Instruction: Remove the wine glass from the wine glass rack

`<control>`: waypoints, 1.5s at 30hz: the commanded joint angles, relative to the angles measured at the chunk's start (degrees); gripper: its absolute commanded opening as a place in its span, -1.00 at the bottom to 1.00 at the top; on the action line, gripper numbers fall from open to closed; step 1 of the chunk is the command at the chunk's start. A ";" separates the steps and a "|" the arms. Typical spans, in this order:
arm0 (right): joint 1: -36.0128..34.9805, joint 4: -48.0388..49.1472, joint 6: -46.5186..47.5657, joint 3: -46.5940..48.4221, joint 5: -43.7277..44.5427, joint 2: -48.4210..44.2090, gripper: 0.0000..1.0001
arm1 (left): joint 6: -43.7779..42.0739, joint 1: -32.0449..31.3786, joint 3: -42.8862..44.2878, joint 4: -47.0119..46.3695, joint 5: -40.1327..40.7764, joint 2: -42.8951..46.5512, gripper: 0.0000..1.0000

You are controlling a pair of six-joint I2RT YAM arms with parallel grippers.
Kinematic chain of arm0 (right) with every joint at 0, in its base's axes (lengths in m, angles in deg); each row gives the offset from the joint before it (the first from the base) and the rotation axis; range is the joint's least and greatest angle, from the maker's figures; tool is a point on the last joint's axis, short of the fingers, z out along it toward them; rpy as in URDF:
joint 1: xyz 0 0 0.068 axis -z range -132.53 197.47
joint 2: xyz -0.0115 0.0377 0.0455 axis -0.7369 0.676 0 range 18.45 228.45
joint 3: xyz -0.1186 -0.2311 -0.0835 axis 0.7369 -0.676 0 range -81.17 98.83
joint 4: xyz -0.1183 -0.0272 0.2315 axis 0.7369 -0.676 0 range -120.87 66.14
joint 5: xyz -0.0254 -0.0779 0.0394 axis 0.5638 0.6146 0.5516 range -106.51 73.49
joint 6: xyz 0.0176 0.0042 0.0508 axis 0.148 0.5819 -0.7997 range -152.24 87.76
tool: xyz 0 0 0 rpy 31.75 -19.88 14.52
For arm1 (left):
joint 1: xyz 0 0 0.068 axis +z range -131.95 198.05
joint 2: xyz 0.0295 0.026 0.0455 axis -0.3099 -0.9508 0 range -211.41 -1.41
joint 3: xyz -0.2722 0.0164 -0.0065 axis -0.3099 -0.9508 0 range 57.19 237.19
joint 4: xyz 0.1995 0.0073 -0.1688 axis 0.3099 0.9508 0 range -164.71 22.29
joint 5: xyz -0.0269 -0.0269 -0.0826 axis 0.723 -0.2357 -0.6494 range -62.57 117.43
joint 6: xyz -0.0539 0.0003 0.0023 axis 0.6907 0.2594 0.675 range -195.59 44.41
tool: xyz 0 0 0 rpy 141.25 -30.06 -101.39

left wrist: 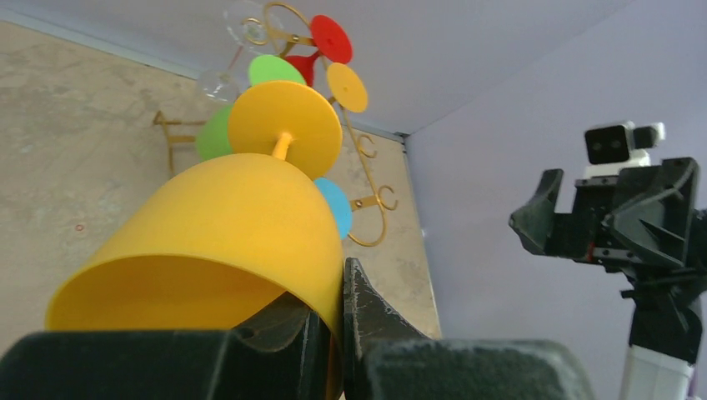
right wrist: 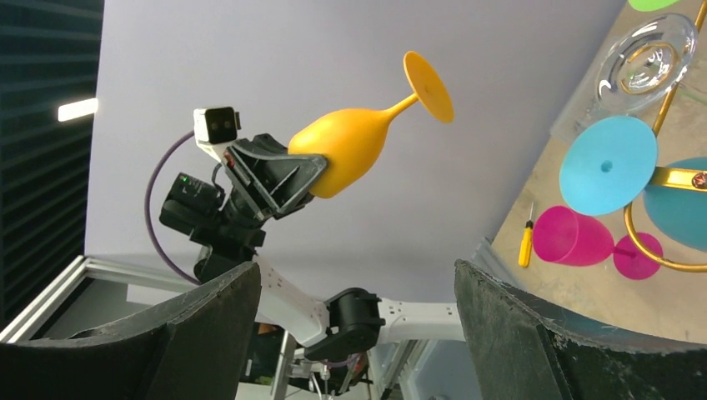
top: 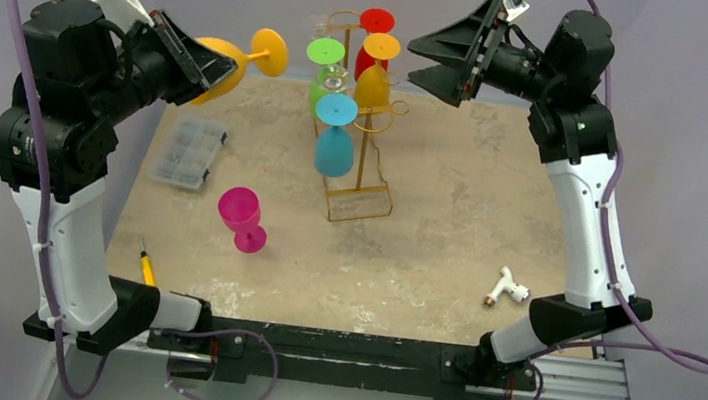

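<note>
An orange-yellow wine glass (top: 245, 59) hangs in the air at the far left, left of the wine glass rack and clear of it. My left gripper (top: 219, 66) is shut on its rim. In the left wrist view one finger sits inside the bowl (left wrist: 225, 225) and the other outside, with the left gripper (left wrist: 332, 292) pinching the wall. The gold wire wine glass rack (top: 363, 176) stands at the back middle with green, red, orange, blue and clear glasses hanging on it. My right gripper (top: 438, 59) is raised to the right of the rack, open and holding nothing.
A pink glass (top: 242, 218) stands on the table in front of the rack. A clear compartment box (top: 189, 151) lies at the left, a yellow screwdriver (top: 148, 267) at the near left edge, and a white fitting (top: 506, 288) at the near right.
</note>
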 commanded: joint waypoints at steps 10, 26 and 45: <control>0.05 -6.92 7.47 0.41 0.53 -3.08 0.70 | -2.87 5.36 6.96 16.40 9.64 -8.64 -1.00; 0.09 -11.28 10.52 1.14 0.12 -2.46 0.68 | -8.34 6.16 4.08 20.52 14.11 -15.71 -1.00; 0.74 -19.22 16.60 2.00 -0.30 -2.62 0.67 | -10.98 6.03 -19.81 4.96 14.72 -18.01 -1.00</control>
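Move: The left gripper already holds the yellow wine glass by its bowl; the open table spot for it lies about 9 cm ahead, 7 cm to its left and 54 cm below. The standing pink glass is level with this hand, 2 cm left and 45 cm down; the clear parts box some 21 cm ahead and 21 cm left, 52 cm down. The blue glass hangs 13 cm ahead, 14 cm right, 32 cm lower. From the right gripper the spot is 5 cm ahead, 17 cm left, 55 cm below. Lower the left gripper some 24 cm towards the open table beyond the pink glass, keeping the bowl wall pinched, while it also reaches about 10 cm forward and, early on, 6 cm left. Tip the wrist roughly 40 degrees nose-down so the glass's foot swings towards the table. Let the empty, open right gripper sink about 5 cm beside the rack. ##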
